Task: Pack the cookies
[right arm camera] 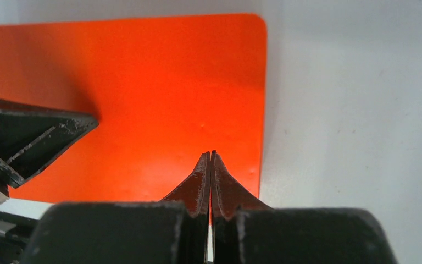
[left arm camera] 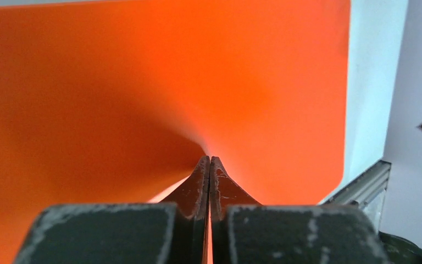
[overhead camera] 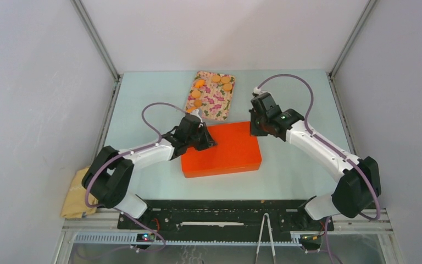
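Several orange-tan cookies [overhead camera: 216, 78] lie on a floral tray [overhead camera: 220, 104] at the back of the table. In front of the tray sits a closed orange box [overhead camera: 222, 151], which fills the left wrist view [left arm camera: 143, 82] and shows in the right wrist view [right arm camera: 143, 82]. My left gripper [overhead camera: 211, 144] is shut with nothing in it, its tips [left arm camera: 209, 158] down on the box lid near its middle. My right gripper [overhead camera: 256, 131] is shut and holds nothing, its tips [right arm camera: 209, 153] over the lid's far right corner.
A tan cloth [overhead camera: 77, 195] lies at the near left beside the left arm's base. Metal tongs [overhead camera: 265, 236] rest on the rail in front. Grey walls enclose the table on three sides.
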`<state>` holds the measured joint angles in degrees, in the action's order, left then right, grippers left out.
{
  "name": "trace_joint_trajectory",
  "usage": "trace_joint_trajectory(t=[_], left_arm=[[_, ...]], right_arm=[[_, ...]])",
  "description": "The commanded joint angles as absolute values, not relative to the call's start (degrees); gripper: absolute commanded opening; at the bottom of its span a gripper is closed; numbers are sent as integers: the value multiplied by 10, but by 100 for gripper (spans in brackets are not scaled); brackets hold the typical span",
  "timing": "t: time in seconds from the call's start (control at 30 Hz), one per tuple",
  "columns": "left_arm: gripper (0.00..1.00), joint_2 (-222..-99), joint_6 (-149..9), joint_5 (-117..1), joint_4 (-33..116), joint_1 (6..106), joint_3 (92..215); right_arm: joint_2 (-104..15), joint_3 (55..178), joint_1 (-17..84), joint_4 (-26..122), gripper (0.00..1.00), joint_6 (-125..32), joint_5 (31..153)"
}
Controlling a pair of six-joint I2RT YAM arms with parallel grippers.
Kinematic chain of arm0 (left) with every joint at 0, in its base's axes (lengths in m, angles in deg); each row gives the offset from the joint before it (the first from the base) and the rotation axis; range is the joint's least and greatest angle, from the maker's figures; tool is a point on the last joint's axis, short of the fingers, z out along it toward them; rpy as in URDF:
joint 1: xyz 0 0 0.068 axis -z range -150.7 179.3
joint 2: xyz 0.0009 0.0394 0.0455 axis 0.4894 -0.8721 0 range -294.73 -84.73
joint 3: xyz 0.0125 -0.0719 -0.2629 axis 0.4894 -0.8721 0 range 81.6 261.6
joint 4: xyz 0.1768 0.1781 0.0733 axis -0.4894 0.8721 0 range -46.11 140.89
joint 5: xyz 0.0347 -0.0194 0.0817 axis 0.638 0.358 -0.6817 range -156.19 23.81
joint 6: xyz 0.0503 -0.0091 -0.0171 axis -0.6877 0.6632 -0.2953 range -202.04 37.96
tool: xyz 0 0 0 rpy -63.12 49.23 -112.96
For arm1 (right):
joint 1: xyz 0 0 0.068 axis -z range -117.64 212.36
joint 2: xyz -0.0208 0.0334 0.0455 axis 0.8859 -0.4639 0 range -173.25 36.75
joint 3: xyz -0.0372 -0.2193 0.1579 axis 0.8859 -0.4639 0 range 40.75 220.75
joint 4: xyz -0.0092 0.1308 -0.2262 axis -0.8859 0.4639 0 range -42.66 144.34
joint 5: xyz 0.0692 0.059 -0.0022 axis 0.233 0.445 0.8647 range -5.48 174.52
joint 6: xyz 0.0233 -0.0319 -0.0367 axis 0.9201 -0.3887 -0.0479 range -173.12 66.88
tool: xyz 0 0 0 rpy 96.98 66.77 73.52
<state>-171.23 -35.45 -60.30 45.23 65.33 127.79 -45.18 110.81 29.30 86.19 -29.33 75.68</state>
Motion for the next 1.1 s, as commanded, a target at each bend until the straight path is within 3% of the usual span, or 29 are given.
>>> trace_joint_trajectory(t=[0.0,0.4,0.67,0.9,1.07], left_arm=[[0,-1760,-369,-563,520,657,1248],[0,-1758,-384,-568,535,656,1271],[0,-1764,-385,-566,536,657,1277],[0,-1762,-384,-563,536,657,1276],[0,-1765,-387,-563,538,657,1280]], right_arm=[[-481,1115,258,895,0,-295,738],[-536,985,237,881,0,-222,828],[-511,1101,264,885,0,-260,782],[-585,1219,331,887,0,-298,773],[-643,1231,358,873,0,-306,793]])
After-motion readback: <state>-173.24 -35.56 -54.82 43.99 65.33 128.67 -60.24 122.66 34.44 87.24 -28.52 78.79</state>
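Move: The left hand's closed fingertips already rest on top of the orange lid, whose middle lies about 2 cm to their right. From the right hand, hovering over the lid's right end, the middle of the lid is some 3 cm back, 10 cm to the left and 10 cm down. The floral tray stands on the table about 18 cm ahead of the right hand, 13 cm to its left and 15 cm below. With its shut fingertips still pressing on the lid, the left hand works about 1.5 cm to the right and then holds there. The right hand, fingers also shut, dips nearly 9 cm down and 6 cm back to lid height over the right end, tipping some 15 degrees, and pauses briefly. It then lifts about 7 cm and swings some 11 cm forward to the lid's far right corner, just starting to sink again. ##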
